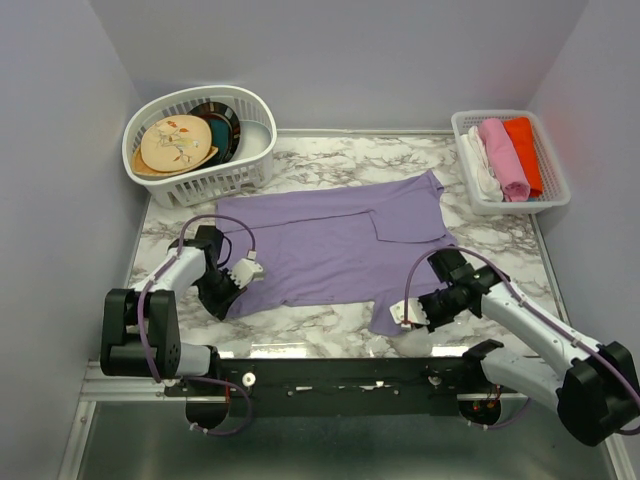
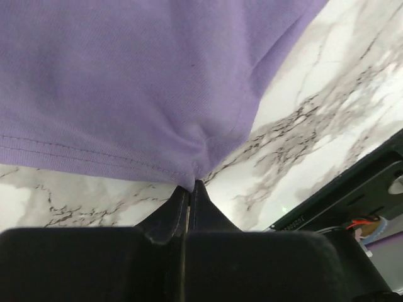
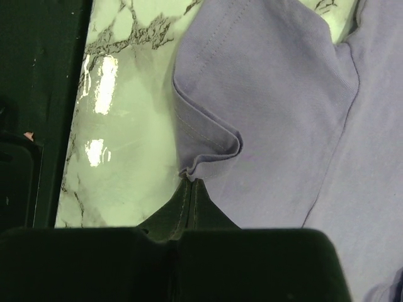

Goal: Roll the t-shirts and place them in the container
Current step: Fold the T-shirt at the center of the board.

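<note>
A lavender-purple t-shirt [image 1: 330,250] lies spread on the marble table, one sleeve folded over near the far right. My left gripper [image 1: 226,293] is shut on the shirt's near left corner; the left wrist view shows the hem [image 2: 126,157] bunched at the closed tips [image 2: 191,186]. My right gripper [image 1: 405,315] is shut on the near right sleeve; the right wrist view shows the sleeve's cuff [image 3: 211,157] folded and pinched at the closed tips [image 3: 191,182]. Both grippers are low at the table.
A white oval basket [image 1: 150,170] with patterned plates [image 1: 178,143] stands at the far left. A white tray [image 1: 548,195] at the far right holds rolled white, pink and orange cloths [image 1: 505,158]. The black arm rail [image 1: 340,375] runs along the near edge.
</note>
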Controlling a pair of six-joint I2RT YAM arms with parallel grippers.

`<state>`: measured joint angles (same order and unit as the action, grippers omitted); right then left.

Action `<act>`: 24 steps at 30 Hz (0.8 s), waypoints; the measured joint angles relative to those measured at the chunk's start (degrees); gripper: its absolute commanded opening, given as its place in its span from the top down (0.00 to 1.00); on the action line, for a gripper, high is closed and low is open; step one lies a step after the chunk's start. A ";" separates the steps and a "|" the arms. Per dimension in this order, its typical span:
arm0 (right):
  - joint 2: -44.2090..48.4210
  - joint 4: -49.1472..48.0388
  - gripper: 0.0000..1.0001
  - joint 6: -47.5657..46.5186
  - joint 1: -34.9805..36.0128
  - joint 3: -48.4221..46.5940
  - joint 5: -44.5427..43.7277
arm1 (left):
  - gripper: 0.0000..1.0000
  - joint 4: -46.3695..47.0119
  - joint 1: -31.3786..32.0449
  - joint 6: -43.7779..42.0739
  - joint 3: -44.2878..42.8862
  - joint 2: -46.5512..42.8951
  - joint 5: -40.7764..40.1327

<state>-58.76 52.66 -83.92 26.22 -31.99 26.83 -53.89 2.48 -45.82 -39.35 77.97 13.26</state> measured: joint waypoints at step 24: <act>12.26 -6.64 1.00 29.73 -3.28 -11.28 -13.53 | 1.00 -6.05 -0.13 -1.42 -13.09 3.23 1.33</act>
<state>-46.50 46.02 -54.19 22.94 -43.27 13.30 -59.94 2.35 -47.24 -52.45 81.21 14.59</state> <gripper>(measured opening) 0.011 0.011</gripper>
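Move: Both hands already pinch the T-shirt near the board: the left its near left corner, the right its near sleeve. The far left corner lies about 24 cm straight ahead of the left hand; the plate basket stands 33 cm ahead of that hand, 5 cm left. From the right hand the far edge is some 30 cm ahead, the folded-in far sleeve 21 cm ahead and 3 cm left, and the rolls' basket 33 cm ahead, 16 cm right. Both hands raise the pinched near corners forward, right about 11 cm up and turning clockwise, left some 4. ##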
